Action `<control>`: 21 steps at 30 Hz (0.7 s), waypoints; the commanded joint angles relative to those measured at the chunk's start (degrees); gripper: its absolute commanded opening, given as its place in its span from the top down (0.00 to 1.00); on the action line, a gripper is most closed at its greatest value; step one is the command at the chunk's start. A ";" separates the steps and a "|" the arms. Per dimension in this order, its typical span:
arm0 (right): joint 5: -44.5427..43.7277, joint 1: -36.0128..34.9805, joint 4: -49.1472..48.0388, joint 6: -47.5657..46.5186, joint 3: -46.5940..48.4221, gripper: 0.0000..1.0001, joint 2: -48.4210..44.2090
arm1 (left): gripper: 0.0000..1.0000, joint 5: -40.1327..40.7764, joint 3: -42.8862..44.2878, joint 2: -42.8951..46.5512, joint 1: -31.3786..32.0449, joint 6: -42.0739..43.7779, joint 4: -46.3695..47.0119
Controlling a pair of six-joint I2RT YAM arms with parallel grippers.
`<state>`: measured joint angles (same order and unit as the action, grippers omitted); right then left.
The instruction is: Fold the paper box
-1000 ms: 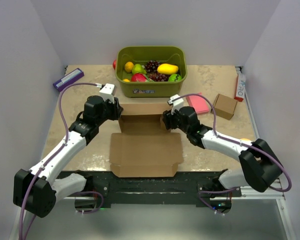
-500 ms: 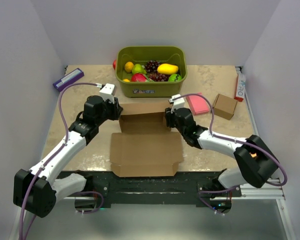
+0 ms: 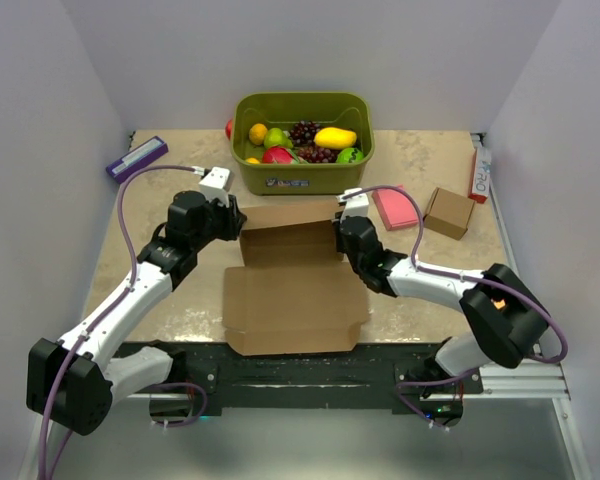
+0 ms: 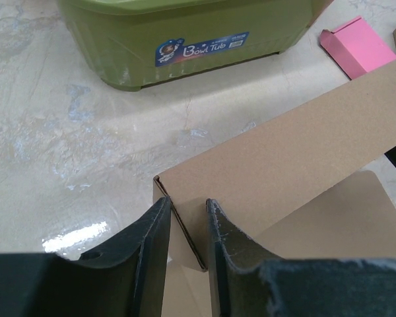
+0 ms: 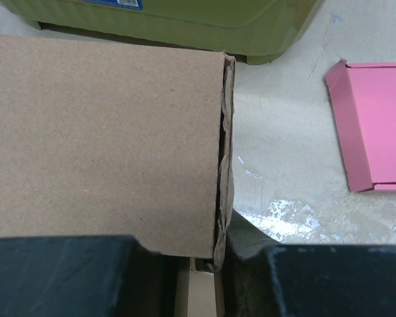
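The paper box lies open in the middle of the table, its back wall standing up. My left gripper is at the wall's left corner. In the left wrist view its fingers stand close on either side of the left side flap, which runs slantwise between them. My right gripper is at the wall's right corner. In the right wrist view it is shut on the crumpled side flap at that corner, with the wall's face hiding the left fingertip.
A green tub of toy fruit stands just behind the box. A pink flat block and a small brown box lie to the right. A purple packet lies at the back left, a white and red carton at the right wall.
My right gripper has moved in to the back wall's right corner and closed on the flap there. The box's base has shifted slightly. The left arm has stayed put.
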<state>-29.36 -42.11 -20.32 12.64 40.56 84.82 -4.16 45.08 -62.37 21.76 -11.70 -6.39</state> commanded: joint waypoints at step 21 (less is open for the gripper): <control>-0.26 -1.49 2.56 -2.36 -1.00 1.00 -2.11 | 0.21 1.17 2.55 -1.44 -0.93 -5.61 2.53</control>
<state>-30.61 -43.24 -18.72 11.70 40.99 84.58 -4.14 45.43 -62.57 21.37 -14.63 -6.50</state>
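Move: The paper box's left top corner is still between my left fingertips, about 1 cm ahead and 1 cm below the hand point. The box's right corner lies about 16 cm to the right of it, no more than 1 cm nearer me. My right hand holds that right corner right at its fingertips. The green tub is some 15 cm ahead and 10 cm right of my left hand; the pink box is about 7 cm ahead and 11 cm right of my right hand. I open my left fingers wide and let go of the left end of the box, lifting that hand about 1.5 cm as they part, then sinking back to nearly where it began. My right hand stays put, still pinching the right corner and rolling only a degree or two. ##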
